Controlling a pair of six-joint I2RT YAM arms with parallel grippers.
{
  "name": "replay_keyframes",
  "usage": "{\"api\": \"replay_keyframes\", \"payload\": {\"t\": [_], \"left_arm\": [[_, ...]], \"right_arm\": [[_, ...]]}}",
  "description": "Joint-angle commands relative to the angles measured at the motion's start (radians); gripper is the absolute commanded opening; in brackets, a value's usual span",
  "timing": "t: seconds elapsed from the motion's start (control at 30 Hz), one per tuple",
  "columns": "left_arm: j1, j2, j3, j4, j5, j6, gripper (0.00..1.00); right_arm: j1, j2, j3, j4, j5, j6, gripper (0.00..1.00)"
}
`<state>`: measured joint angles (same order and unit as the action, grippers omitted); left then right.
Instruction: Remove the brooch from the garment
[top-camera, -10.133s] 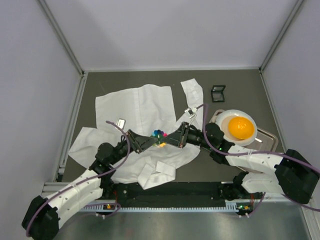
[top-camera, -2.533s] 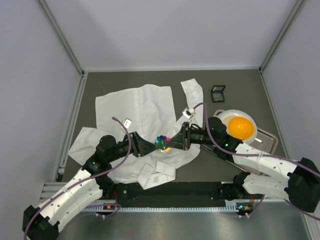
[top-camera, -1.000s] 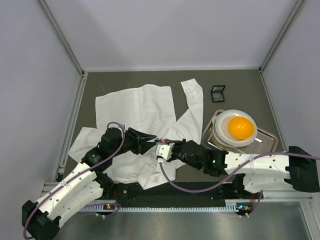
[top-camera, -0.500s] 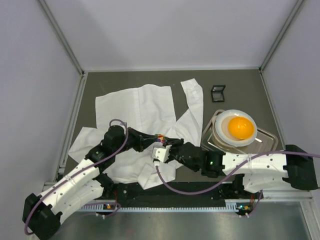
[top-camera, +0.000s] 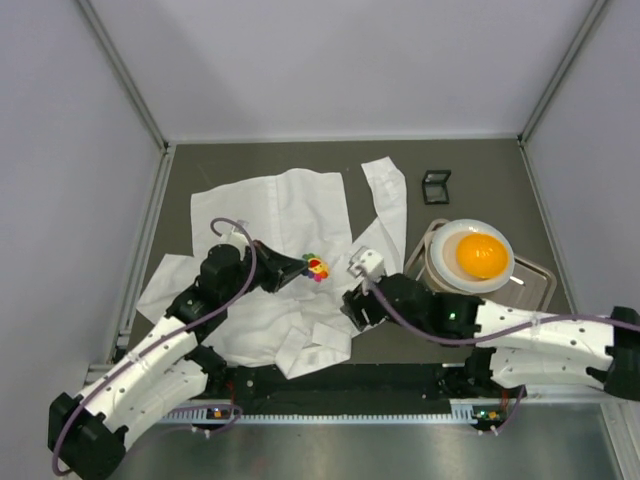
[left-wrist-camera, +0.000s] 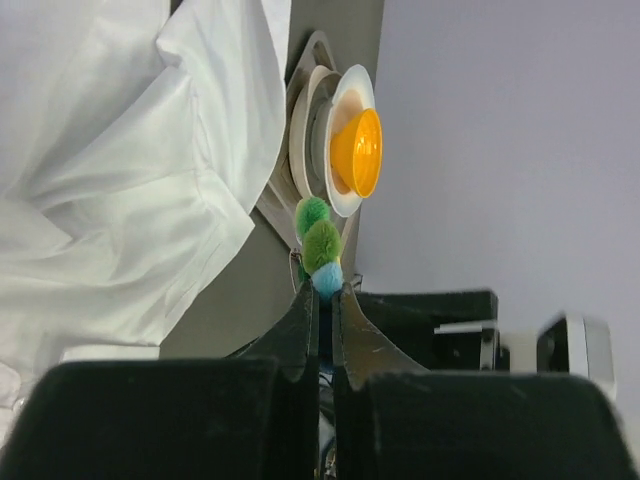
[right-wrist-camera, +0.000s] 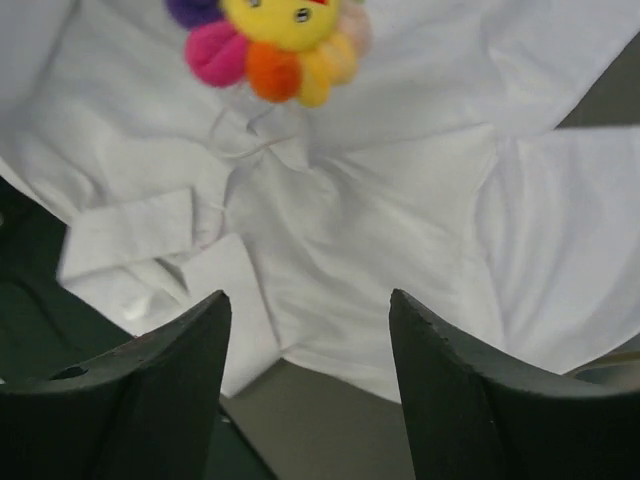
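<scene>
The white shirt (top-camera: 270, 225) lies spread and creased on the dark table. My left gripper (top-camera: 305, 268) is shut on the flower brooch (top-camera: 316, 267) and holds it above the shirt's lower middle. In the left wrist view the brooch (left-wrist-camera: 322, 245) sticks out edge-on from the closed fingertips (left-wrist-camera: 325, 292), green and blue petals showing. My right gripper (top-camera: 352, 308) is open and empty, over the shirt's lower right edge. The right wrist view shows the brooch (right-wrist-camera: 270, 40) from below, yellow centre with pink and orange petals, above the shirt (right-wrist-camera: 380, 220); the right gripper (right-wrist-camera: 310, 300) holds nothing.
A stack of plates with an orange bowl (top-camera: 480, 255) sits on a metal tray (top-camera: 535, 280) at the right; it also shows in the left wrist view (left-wrist-camera: 355, 150). A small black frame (top-camera: 436, 186) lies at the back right. Grey walls enclose the table.
My right gripper has let go, opened and drawn back to the right. My left gripper has lifted the brooch clear of the shirt fabric.
</scene>
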<state>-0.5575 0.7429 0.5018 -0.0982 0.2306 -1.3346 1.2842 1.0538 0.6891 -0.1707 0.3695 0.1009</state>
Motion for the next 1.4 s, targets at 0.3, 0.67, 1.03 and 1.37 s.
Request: {"api": "replay_keyframes", "payload": {"t": [0.3, 0.67, 1.03, 1.37], "left_arm": [[0.005, -0.157, -0.14, 0.342, 0.046, -0.047, 0.0], [0.005, -0.157, -0.293, 0.601, 0.073, -0.23, 0.0], [0.005, -0.108, -0.321, 0.7, 0.093, -0.264, 0.0], [0.004, -0.074, -0.345, 0.775, 0.108, -0.287, 0.0]], "right_arm": [[-0.27, -0.183, -0.141, 0.411, -0.331, 1.164, 0.64], [-0.27, -0.095, -0.276, 0.783, -0.297, 1.246, 0.62], [-0.272, 0.017, -0.261, 0.853, -0.32, 1.26, 0.42], [-0.272, 0.035, -0.264, 0.899, -0.297, 1.286, 0.35]]}}
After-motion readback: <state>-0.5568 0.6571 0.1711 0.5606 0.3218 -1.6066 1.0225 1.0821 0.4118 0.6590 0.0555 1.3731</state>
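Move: The left hand already pinches the brooch by its edge petals; the brooch's middle lies about 2 cm to that hand's right and 1 cm ahead, level with it. From the right hand, open and empty, the brooch is some 5 cm ahead, 7 cm left and 5 cm above. The garment's middle lies 7 cm ahead, 14 cm left and 15 cm below, its folded flap 12 cm back, 5 cm left and equally low. Right hand rises 8 cm, leftward to the brooch, turning some 85 degrees, fingers half closing; left keeps its pinch. ##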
